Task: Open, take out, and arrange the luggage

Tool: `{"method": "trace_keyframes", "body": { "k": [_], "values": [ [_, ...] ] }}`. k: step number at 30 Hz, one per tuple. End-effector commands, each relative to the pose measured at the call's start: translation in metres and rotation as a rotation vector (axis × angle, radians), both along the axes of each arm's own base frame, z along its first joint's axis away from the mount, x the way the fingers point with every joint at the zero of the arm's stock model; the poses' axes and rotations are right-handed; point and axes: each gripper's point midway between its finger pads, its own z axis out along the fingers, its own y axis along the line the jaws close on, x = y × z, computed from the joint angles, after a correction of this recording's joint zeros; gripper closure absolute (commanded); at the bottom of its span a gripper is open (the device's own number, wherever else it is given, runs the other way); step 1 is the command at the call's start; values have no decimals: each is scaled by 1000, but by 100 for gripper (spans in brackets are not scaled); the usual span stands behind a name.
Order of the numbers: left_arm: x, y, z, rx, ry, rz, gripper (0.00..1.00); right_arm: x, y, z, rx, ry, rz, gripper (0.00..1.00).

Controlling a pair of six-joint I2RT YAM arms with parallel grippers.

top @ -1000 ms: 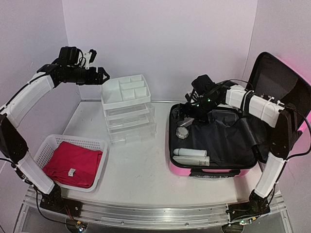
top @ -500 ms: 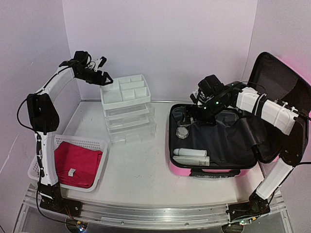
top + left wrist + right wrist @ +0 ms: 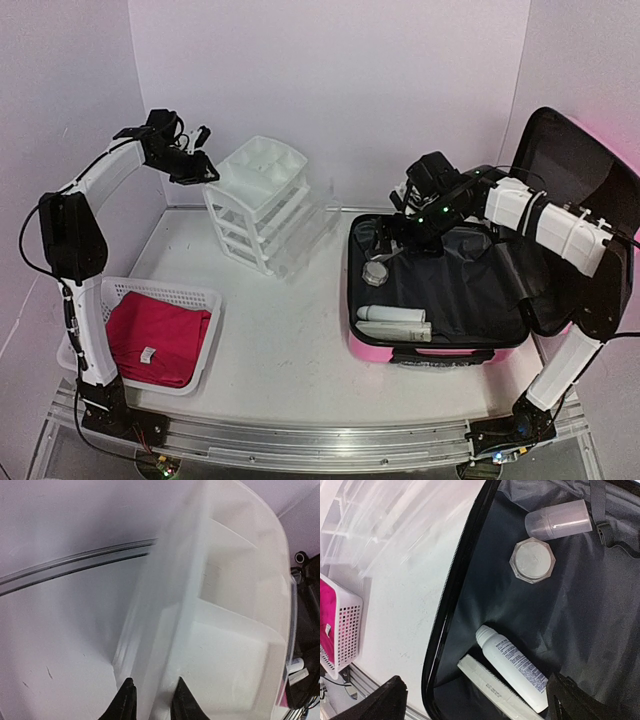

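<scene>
The luggage (image 3: 430, 352), a bright-pink suitcase, lies open at the right with its black lid (image 3: 575, 170) raised. On its black lining (image 3: 580, 610) lie a white bottle (image 3: 512, 667), a flat white box (image 3: 490, 682), an octagonal jar (image 3: 532, 560) and a clear tub (image 3: 557, 520). My right gripper (image 3: 392, 235) hovers open over the suitcase's back left corner; in the right wrist view it (image 3: 477, 690) holds nothing. My left gripper (image 3: 205, 172) is shut on the left rim of the white drawer organizer (image 3: 262, 205). The left wrist view shows that gripper (image 3: 152, 687) with the rim wall (image 3: 150, 645) between its fingers.
A white mesh basket (image 3: 160, 290) with a folded red cloth (image 3: 150, 335) sits at the front left. The organizer stands skewed and tilted near the back wall. Bare table (image 3: 290, 340) lies between basket and suitcase.
My left gripper has reached the organizer's rim and closed on it, and the organizer has swung round and tipped. The right gripper has shifted slightly over the suitcase.
</scene>
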Motion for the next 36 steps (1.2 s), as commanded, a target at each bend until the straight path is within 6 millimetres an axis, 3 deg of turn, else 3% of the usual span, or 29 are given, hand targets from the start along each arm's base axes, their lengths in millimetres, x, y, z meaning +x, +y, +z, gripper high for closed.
{"method": "trace_keyframes", "body": {
  "k": [1,4,15,25,29,36],
  "values": [
    [-6,9,5,5,7,154,75,13,15,7,29,-25,24,2],
    [-21,2,15,7,2,180,74,13,18,0,28,-6,23,2],
    [-77,-14,14,-35,69,164,72,13,26,-9,29,11,31,2],
    [-131,-27,2,-75,121,27,74,17,-1,-32,-69,10,-109,2],
    [-145,-34,2,-98,126,-34,75,43,-17,-37,-10,-4,-292,2],
    [-156,-38,4,-88,101,-88,74,111,-28,-62,205,43,-595,2]
  ]
}}
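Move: The left hand already pinches the drawer organizer's left top rim; the organizer's middle is about 11 cm to its right, level fore and aft and 12 cm lower. The basket of red clothes stands roughly 31 cm back and 10 cm left. From the open right hand, the clear cup lies some 13 cm ahead, 2 cm left and 16 cm down in the suitcase; the round jar is about 7 cm ahead, 4 cm left. Left drags the still-pinched rim back about 13 cm; open right sinks 6 cm towards the cup, turning clockwise. ##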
